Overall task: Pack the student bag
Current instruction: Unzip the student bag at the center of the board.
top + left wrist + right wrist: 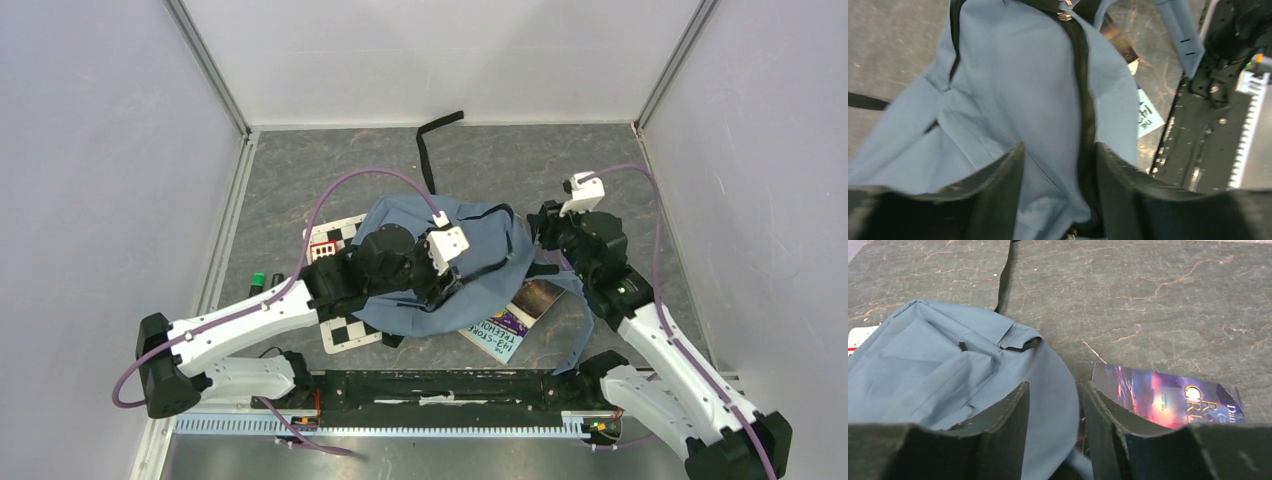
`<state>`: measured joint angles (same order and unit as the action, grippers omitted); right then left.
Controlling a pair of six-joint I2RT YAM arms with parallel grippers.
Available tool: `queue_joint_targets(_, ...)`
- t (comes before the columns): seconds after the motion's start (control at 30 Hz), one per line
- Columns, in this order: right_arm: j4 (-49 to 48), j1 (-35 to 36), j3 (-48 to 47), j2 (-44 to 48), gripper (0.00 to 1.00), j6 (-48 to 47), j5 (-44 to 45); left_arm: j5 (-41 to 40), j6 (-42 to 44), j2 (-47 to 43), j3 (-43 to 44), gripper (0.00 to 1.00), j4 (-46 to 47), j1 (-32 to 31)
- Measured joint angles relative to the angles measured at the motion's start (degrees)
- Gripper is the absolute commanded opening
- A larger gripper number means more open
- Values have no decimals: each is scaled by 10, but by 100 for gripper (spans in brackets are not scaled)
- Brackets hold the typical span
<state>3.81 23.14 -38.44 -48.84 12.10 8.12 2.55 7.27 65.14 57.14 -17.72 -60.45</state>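
The student bag (pixel 470 265) is soft grey-blue fabric and lies crumpled mid-table. My left gripper (pixel 440 288) is held up over it. In the left wrist view the gripper (pixel 1059 147) is open, with bag fabric (pixel 1013 80) and a black zip (pixel 1083 90) running between the fingers. My right gripper (pixel 537 240) is at the bag's right edge. In the right wrist view it (pixel 1056 386) is open astride the bag's rounded edge (pixel 938 370). A paperback book (pixel 1168 395) lies just right of it, partly under the bag, and shows in the top view (pixel 515 315).
A black-and-white checkered board (pixel 338 335) lies under the bag's left side. A green-capped item (pixel 257 279) stands by the left wall rail. A black strap (pixel 432 150) trails toward the back wall. The black base rail (pixel 440 390) runs along the near edge.
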Motion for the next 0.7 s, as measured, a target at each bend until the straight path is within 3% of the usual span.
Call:
queue_joint_targets(0.13,28,0,21,72,78,30,-13,23,-64,10,-7,83,13,0)
queue_joint_targets(0.23,54,0,43,125,85,62,-21,37,-106,28,-9,90,34,0)
queue_joint_targets(0.43,110,0,84,172,84,109,-29,34,-167,87,-9,96,82,-12)
queue_joint_targets(0.7,150,0,91,158,85,116,-50,-43,-190,158,19,91,92,-53)
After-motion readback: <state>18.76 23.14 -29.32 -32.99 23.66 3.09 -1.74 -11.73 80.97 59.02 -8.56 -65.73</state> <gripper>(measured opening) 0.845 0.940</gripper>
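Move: The second zip pull on the student bag lies about 15 cm to the left hand's right, 6 cm ahead and roughly 8 cm below. From the right hand the zip pull is some 4 cm back, 3 cm to the left and 8 cm below. The bag's right edge is about 5 cm back from the right hand, 1 cm to its right and 9 cm lower. The purple book is 10 cm to its right and 2 cm back, the brown book 12 cm back and 2 cm right, both about 14 cm below. Rightward and down over the bag, about 6 cm each way, the left hand travels along the zip towards the far zip pull, rolling some 15 degrees as its half-open fingers spread wide. The right hand draws back about 7 cm, then sinks to the bag's right edge, tipping down about 10 degrees and opening wide; neither hand visibly grips anything. ##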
